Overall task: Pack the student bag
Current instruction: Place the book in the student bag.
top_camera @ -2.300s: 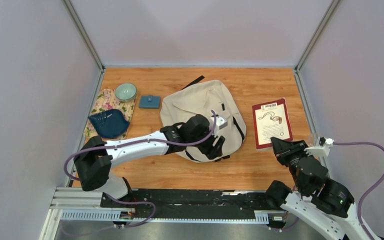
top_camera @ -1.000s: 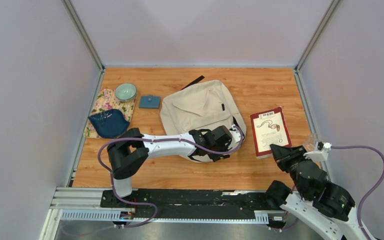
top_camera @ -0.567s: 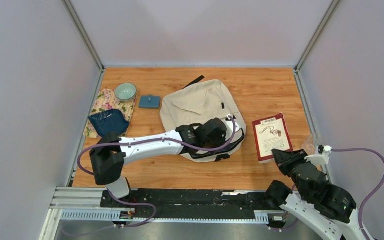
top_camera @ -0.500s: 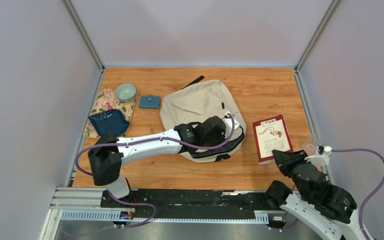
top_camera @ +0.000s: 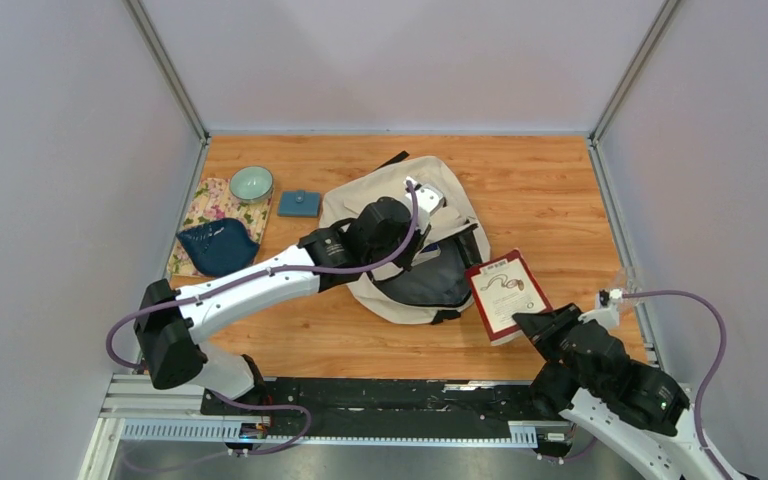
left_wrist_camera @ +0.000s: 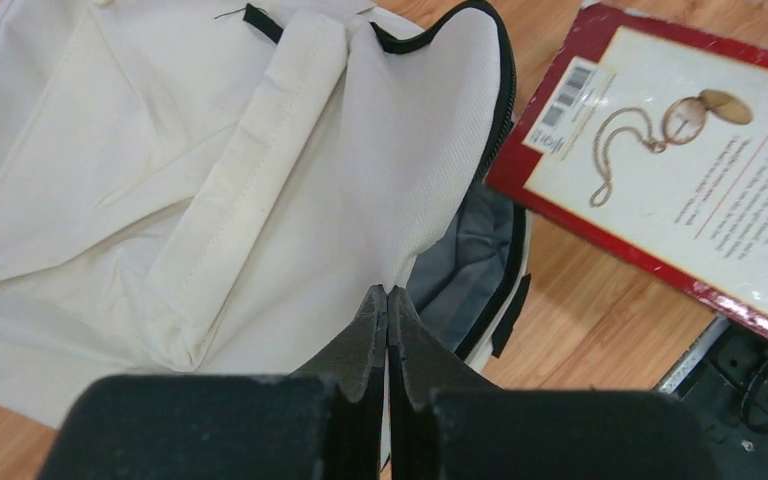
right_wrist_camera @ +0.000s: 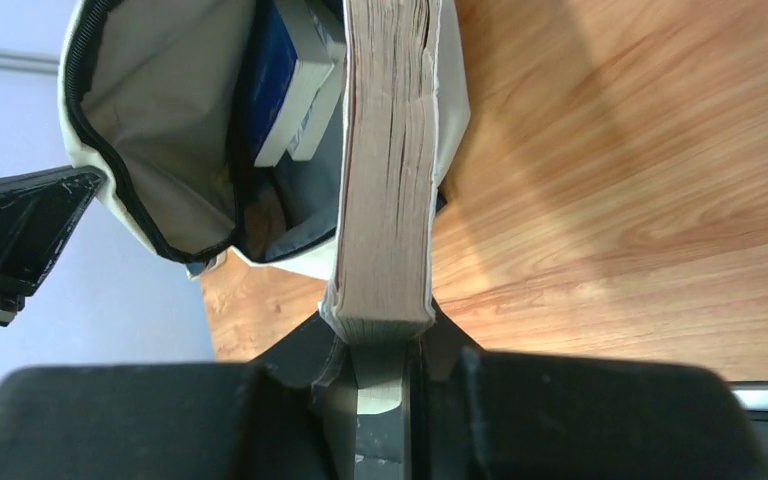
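Note:
The cream student bag lies mid-table with its zipped mouth toward the right. My left gripper is shut on the upper edge of that mouth and holds it up. In the left wrist view the fingertips pinch the cream fabric, with the grey lining showing below. My right gripper is shut on a red-covered book, which is tilted with its far corner at the mouth. In the right wrist view the book is edge-on between the pads. A blue and white item lies inside the bag.
A small blue pouch lies left of the bag. Further left, a floral cloth carries a pale green bowl and a dark blue fabric pouch. Metal frame posts and grey walls close in the table on three sides.
My left gripper has drawn back and up with the bag's edge, opening the mouth wide. My right gripper has carried the book leftward from the table's right side to the mouth.

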Available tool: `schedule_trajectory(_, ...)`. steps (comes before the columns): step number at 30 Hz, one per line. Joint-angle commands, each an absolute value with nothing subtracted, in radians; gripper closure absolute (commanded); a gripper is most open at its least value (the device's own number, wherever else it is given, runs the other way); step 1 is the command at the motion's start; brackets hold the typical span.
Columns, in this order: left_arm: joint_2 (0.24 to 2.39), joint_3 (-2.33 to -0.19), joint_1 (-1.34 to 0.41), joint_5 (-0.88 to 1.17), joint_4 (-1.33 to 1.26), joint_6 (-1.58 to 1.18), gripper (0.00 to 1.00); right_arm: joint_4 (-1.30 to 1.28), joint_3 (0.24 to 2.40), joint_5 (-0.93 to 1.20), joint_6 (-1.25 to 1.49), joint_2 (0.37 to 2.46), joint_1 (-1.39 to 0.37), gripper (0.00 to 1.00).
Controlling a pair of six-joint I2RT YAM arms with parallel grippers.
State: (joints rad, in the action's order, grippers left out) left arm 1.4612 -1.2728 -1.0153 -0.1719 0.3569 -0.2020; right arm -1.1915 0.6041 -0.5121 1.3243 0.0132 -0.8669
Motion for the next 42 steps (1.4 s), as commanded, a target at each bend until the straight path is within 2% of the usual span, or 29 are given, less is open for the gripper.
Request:
schedule_trajectory(1,1.394,-1.252,-1.022,-0.129,0.249,-0.238,1.0,-0.982,0.555,-0.413,1.379,-0.037,-0.867,1.0)
schedule_trajectory(10,1.342,-1.2,-1.022,-0.022,0.187,-0.242,1.0,-0.534,0.373,-0.267,1.413,0.058,-0.867,1.0)
schedule_trajectory(27,1.266,-1.154,-1.023,0.054,0.141,-0.268,1.0,0.04,0.347,-0.284,1.45,0.575,-0.864,1.0)
schedule_trajectory(34,1.25,-1.138,-1.023,0.052,0.13,-0.287,1.0,0.219,0.417,-0.361,1.479,0.929,-0.822,1.0)
schedule_trajectory(40,1.233,-1.103,-1.023,0.048,0.106,-0.325,1.0,0.325,0.587,-0.178,1.436,1.352,-0.687,1.0)
schedule_trajectory(42,1.23,-1.103,-1.023,0.041,0.117,-0.325,1.0,0.432,0.589,-0.158,1.434,1.409,-0.686,0.99)
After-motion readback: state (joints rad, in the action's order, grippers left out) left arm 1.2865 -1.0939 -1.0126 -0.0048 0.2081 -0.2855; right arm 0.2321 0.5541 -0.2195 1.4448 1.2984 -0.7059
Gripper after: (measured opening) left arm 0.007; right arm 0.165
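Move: The right hand already grips the book; the student bag's opening lies about 15 cm ahead, 23 cm to its left and 8 cm lower. The packed books inside sit roughly 4 cm beyond and 2 cm left of the opening's middle; the bag's black buckle is some 20 cm left of the hand and 1 cm ahead. For the left hand, already pinching the bag's flap, the opening is about 3 cm back, 3 cm right and 14 cm below. Right swings the book about 20 cm left, then forward into the bag; left draws its pinched flap back. ##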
